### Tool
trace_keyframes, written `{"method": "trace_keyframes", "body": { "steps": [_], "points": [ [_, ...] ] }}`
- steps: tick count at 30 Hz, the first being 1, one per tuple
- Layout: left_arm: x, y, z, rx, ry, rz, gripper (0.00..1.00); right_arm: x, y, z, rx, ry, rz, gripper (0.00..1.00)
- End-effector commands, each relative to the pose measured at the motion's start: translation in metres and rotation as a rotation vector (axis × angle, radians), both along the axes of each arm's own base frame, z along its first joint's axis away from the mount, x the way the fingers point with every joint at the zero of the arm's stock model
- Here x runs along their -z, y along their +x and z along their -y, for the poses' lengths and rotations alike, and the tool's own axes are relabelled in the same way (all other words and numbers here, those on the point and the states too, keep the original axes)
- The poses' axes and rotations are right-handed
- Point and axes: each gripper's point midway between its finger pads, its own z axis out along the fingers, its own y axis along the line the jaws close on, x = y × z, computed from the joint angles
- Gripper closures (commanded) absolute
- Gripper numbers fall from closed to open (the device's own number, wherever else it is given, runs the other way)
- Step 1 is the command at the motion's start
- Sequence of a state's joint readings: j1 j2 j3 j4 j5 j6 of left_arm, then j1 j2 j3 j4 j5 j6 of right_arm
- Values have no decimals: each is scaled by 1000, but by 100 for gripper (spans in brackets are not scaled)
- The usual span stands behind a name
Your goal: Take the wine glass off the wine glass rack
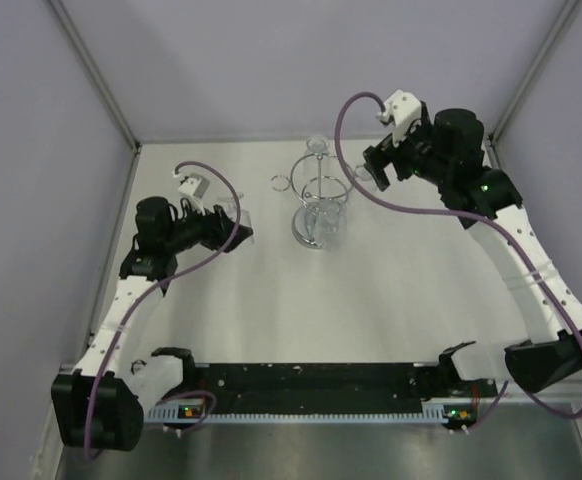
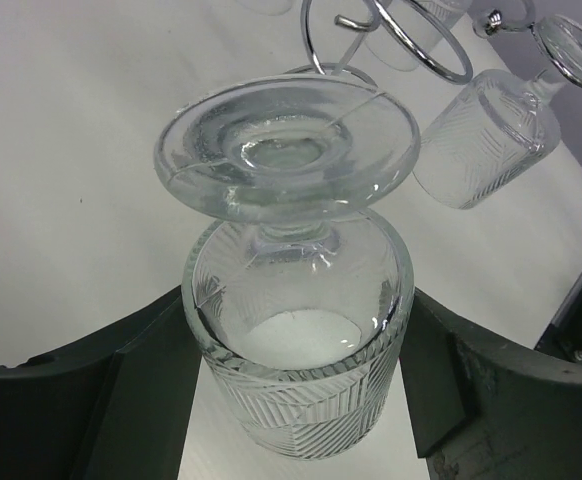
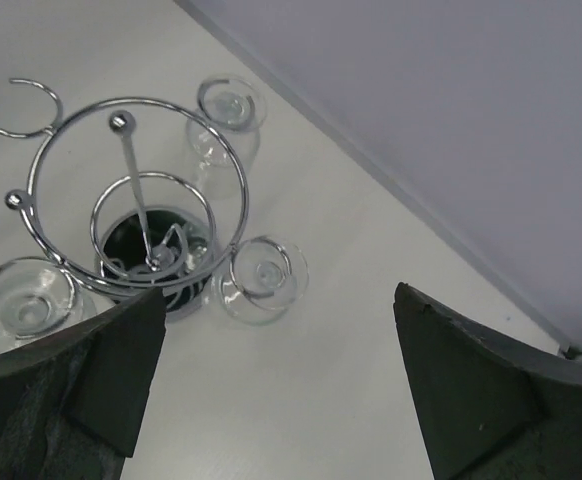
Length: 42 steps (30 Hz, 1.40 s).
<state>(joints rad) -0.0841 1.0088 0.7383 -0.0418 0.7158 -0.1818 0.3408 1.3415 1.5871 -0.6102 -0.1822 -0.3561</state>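
My left gripper is shut on a cut-pattern wine glass, held upside down with its round foot pointing up. In the top view this glass hangs left of the wine glass rack, apart from it. The rack is chrome wire with a central post and large rings. Three more glasses hang from its loops. One loop holds nothing. My right gripper stands open to the right of the rack, with nothing between its fingers.
White table with lilac walls at the back and sides; the back wall edge runs close behind the rack. In the left wrist view a hanging glass shows beside the rack's rings. Cables loop over both arms.
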Motion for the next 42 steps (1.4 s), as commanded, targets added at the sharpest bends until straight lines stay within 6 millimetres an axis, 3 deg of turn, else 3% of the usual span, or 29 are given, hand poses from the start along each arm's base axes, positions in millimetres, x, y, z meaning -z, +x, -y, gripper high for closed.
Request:
{"method": "trace_keyframes", "body": {
  "steps": [1,3,8,10,13,17,20,25,26,27,32,37,42],
  "points": [
    [-21,-19,-6,-9,-81,-119,100,-68,-16,-28,-57,21,327,7],
    [-23,-17,-8,-19,-114,-150,100,-54,-29,-50,-120,-7,365,7],
    [-41,-14,-4,64,-293,-356,100,-45,-72,-114,-312,-71,427,10],
    [-45,-15,0,131,-390,-474,100,-39,-80,-138,-334,-89,428,11],
    [-48,-6,3,177,-536,-584,100,-24,-103,-172,-424,-78,385,15],
    [-66,11,-9,130,-797,-700,100,0,-119,-209,-475,-91,342,19],
    [-66,15,-18,67,-896,-817,100,5,-123,-228,-496,-85,310,23],
    [-65,14,-18,66,-897,-832,100,21,-123,-249,-515,-100,332,32],
    [-32,13,-18,-68,-977,-1143,100,24,-121,-252,-503,-104,342,32],
    [-41,-3,-15,-49,-957,-1091,100,29,-121,-256,-496,-107,343,33],
    [-41,-3,-15,-48,-957,-1090,100,23,-113,-266,-408,-36,339,37],
    [-41,-3,-15,-48,-957,-1090,100,36,-119,-285,-456,-9,290,37],
    [-41,-3,-15,-48,-957,-1090,100,39,-109,-296,-392,35,243,38]
  ]
}}
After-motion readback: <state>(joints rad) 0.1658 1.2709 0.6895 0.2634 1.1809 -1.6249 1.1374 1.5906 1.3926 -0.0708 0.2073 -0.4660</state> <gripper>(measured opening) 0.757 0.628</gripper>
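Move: My left hand already holds the wine glass upside down, its bowl right at the finger pads. From my right hand that glass is about 31 cm to the left, 7 cm back and 13 cm lower. Also from my right hand, the rack's middle is 12 cm left, 3 cm ahead and 21 cm down; the front glass hangs 10 cm left, 3 cm back, 18 cm down; and the right glass 3 cm left, 3 cm ahead, 16 cm down. I sweep my open, empty right hand some 28 cm left and about 12 cm back, passing over the rack's near side towards the held wine glass, then sink it and turn it counter-clockwise while its fingers narrow by about a third. My left hand keeps its grip, shifts only a few centimetres, and rolls nearly 90 degrees, tipping the glass's foot forward-left and its mouth towards my right hand. ##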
